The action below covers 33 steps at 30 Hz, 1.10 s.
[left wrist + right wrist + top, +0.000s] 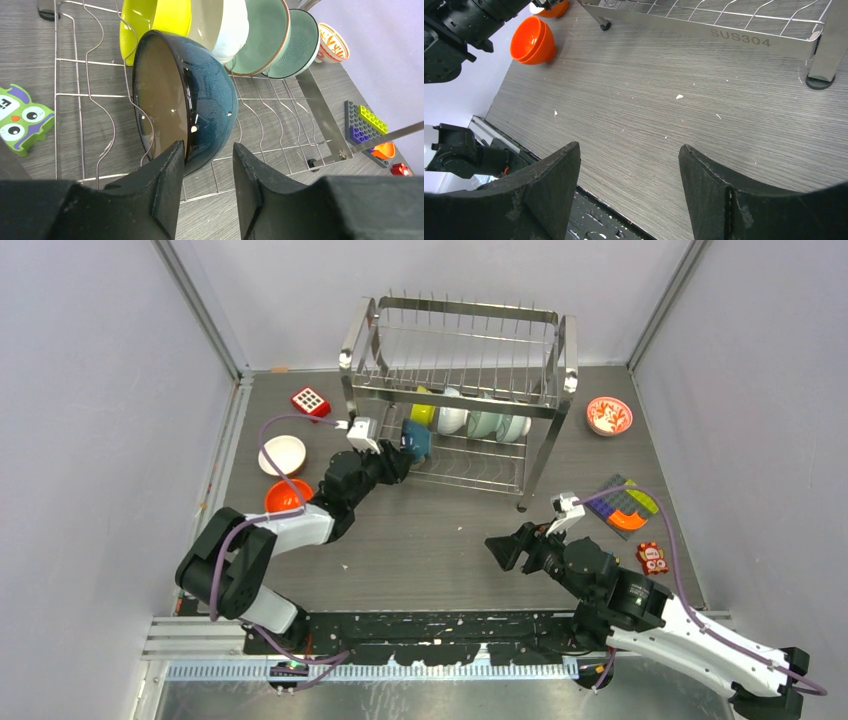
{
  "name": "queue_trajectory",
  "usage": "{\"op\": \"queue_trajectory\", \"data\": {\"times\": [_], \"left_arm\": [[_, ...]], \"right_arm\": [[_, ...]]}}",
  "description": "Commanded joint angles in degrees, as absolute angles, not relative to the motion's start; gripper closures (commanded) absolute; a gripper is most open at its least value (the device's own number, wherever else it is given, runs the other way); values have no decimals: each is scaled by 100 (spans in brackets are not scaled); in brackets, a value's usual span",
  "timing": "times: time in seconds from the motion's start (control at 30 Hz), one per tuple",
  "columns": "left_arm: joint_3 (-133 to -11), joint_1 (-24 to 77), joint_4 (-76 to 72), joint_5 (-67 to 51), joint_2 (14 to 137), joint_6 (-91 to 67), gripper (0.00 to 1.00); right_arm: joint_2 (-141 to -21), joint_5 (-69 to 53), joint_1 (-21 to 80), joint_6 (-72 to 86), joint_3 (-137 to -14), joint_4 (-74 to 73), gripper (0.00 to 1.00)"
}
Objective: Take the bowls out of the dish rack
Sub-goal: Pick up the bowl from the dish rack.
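The steel dish rack (460, 340) stands at the back. On its lower tier stand a dark blue bowl (210, 100), a lime-yellow bowl (155, 20), a white one (225, 25) and two pale teal ones (265, 35). My left gripper (208, 146) reaches into the rack's left end (400, 455). Its jaws straddle the dark blue bowl's lower rim, one finger inside the bowl, the other a little off the outer wall. A white bowl (282, 454) and an orange bowl (287, 497) sit on the table at the left. A red-and-white bowl (609, 416) sits to the right of the rack. My right gripper (629, 150) hovers open and empty over bare table (500, 550).
A red block with white dots (311, 401) lies left of the rack. Flat toy bricks (625, 505) and a small red toy (652, 557) lie at the right. A green owl toy (22, 117) shows beside the rack. Grey walls close in on three sides.
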State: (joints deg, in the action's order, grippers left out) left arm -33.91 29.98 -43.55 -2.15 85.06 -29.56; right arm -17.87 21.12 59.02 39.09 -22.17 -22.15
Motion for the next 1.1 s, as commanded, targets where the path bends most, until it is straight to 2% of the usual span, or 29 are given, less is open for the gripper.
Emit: {"op": "queue_trajectory", "data": {"times": [0.0,0.3,0.57,0.87,1.07], "left_arm": [[-3431,2979,-5005,-665,8681,-3164,60],[-3527,2988,-5116,-733,8882,-3222,66],[-3534,2988,-5370,-737,9056,-3251,76],[-3501,2988,-5632,-747,9132,-3270,100],[-3456,2988,-5860,-812,9089,-3250,100]], "right_arm": [[-1618,2249,5927,3825,-2272,-2279,24],[-1542,2360,5929,3785,-2399,-2453,24],[-1419,2418,5932,3809,-2413,-2641,24],[-1381,2468,5925,3793,-2426,-2709,24],[-1390,2469,5932,3792,-2417,-2710,24]]}}
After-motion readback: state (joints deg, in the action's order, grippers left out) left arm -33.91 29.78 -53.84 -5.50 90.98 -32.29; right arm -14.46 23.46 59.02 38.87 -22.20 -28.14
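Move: The blue bowl stands on edge in the dish rack's lower tier, its near rim already between the left hand's open fingers. Its middle is about 5 cm ahead of that hand, 2 cm to the right and roughly level. From the same hand, the yellow bowl is some 11 cm ahead and 4 cm right, the white bowl about 10 cm ahead and 9 cm right. From the idle right hand the blue bowl lies roughly 23 cm ahead and 17 cm left. The left hand eases about 1.5 cm to its right, with a slight forward creep, and rolls some 5 degrees so that its left side dips, while the fingers close from nearly half open to almost shut and pinch the blue bowl's near rim, one finger inside the bowl and the other against its outer wall. The right hand holds nothing and drifts about 2 cm to its right and 1 cm down, clear of the rack. ##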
